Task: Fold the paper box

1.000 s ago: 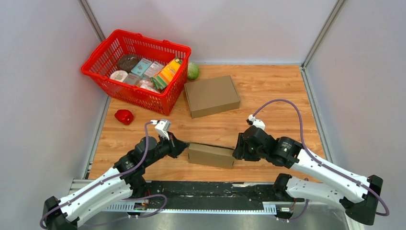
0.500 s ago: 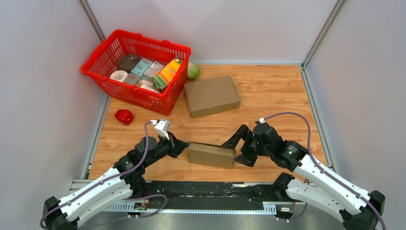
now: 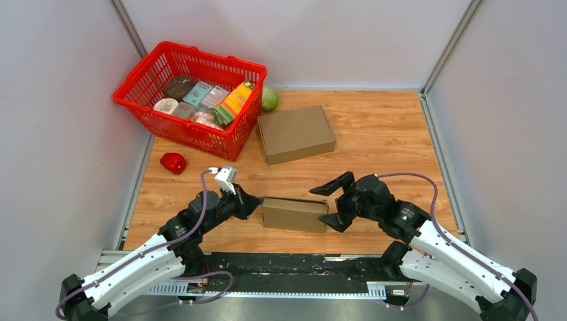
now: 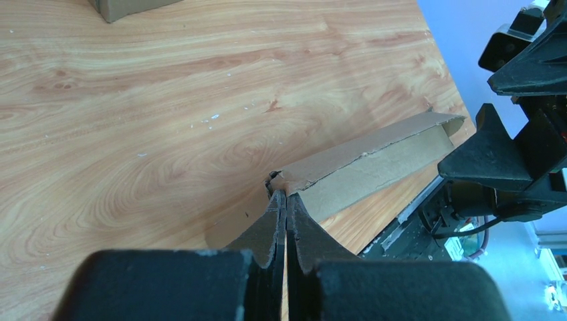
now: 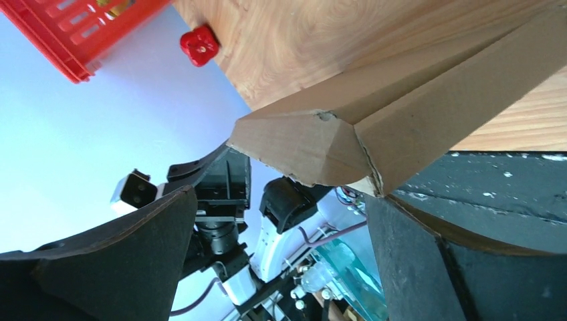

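The paper box [image 3: 294,214] is a long brown cardboard carton lying near the table's front edge between both arms. My left gripper [image 3: 257,204] is shut on the corner of its left end; in the left wrist view the gripper [image 4: 286,197] pinches the cardboard where the box [image 4: 374,164] begins. My right gripper [image 3: 333,204] stands wide open at the box's right end, one finger above it and one below. In the right wrist view the box's folded end [image 5: 301,147] sits just beyond the spread fingers [image 5: 114,267], with nothing between them.
A red basket [image 3: 207,61] full of groceries stands at the back left, with a green round thing [image 3: 269,99] beside it. A closed cardboard box [image 3: 295,134] lies mid-table. A small red object [image 3: 174,162] sits behind the left arm. Grey walls enclose the table.
My right gripper has let go of the box's right end, opened wide and risen a little. The left gripper and the box have stayed put.
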`<act>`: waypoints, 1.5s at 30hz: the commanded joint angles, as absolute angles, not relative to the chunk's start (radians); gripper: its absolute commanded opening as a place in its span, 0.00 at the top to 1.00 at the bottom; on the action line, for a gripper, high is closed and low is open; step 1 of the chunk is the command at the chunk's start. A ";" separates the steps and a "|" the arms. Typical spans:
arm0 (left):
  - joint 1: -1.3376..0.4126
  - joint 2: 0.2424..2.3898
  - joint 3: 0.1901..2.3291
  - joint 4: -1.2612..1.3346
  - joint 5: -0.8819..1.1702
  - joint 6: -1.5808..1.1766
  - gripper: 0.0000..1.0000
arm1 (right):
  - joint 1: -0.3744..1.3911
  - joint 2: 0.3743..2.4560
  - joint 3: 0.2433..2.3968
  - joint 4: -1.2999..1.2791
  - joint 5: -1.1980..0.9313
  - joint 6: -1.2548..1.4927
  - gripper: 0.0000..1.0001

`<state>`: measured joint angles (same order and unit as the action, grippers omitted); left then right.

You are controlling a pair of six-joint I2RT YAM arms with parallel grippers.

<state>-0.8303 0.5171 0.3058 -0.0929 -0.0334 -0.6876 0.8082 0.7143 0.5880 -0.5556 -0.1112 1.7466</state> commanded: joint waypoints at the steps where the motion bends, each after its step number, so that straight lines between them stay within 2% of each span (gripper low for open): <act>1: -0.838 0.523 0.311 -0.201 -0.063 -0.687 1.00 | 0.808 0.716 0.548 -0.463 -0.072 1.825 0.06; 4: -0.841 0.526 0.319 -0.210 -0.067 -0.690 1.00 | 0.808 0.732 0.520 -0.443 -0.084 1.839 0.11; 9: -0.851 0.534 0.331 -0.216 -0.077 -0.689 1.00 | 0.808 0.749 0.522 -0.439 -0.089 1.826 0.12; 21: -0.890 0.580 0.356 -0.196 -0.080 -0.698 0.99 | 0.808 0.764 0.483 -0.383 -0.094 1.838 0.27; 24: -0.900 0.583 0.365 -0.195 -0.083 -0.701 0.94 | 0.808 0.761 0.469 -0.384 -0.095 1.842 0.31; 30: -0.911 0.569 0.365 -0.189 -0.071 -0.707 0.79 | 0.808 0.742 0.431 -0.382 -0.087 1.855 0.34; 36: -0.911 0.522 0.359 -0.173 -0.032 -0.732 0.68 | 0.808 0.736 0.402 -0.371 -0.086 1.862 0.36; 39: -0.911 0.502 0.357 -0.150 -0.005 -0.753 0.64 | 0.808 0.736 0.384 -0.361 -0.089 1.868 0.36; 45: -0.911 0.528 0.364 -0.121 0.038 -0.769 0.63 | 0.810 0.736 0.374 -0.361 -0.084 1.867 0.38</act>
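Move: The small paper box stands on edge between the hands, its near-shut left fingers pinching its upper left corner. Its middle lies about 9 cm to the right of the left hand, 1 cm back and some 7 cm below. From the wide-open right hand, it is about 6 cm left, 2 cm ahead and 10 cm below. From the left hand, the closed cardboard box lies roughly 30 cm ahead and 10 cm right, the red pepper 22 cm ahead and 28 cm left, both some 12 cm lower. The paper box's right end is taken between the right hand's fingers as that hand sinks about 4 cm, creeping barely a centimetre forward, and closes from wide open to roughly two-thirds, one finger on each side. The left hand holds its pinch at the other end, then opens to over a third, lets go of the corner and eases some 2 cm back, with a little left and up. ##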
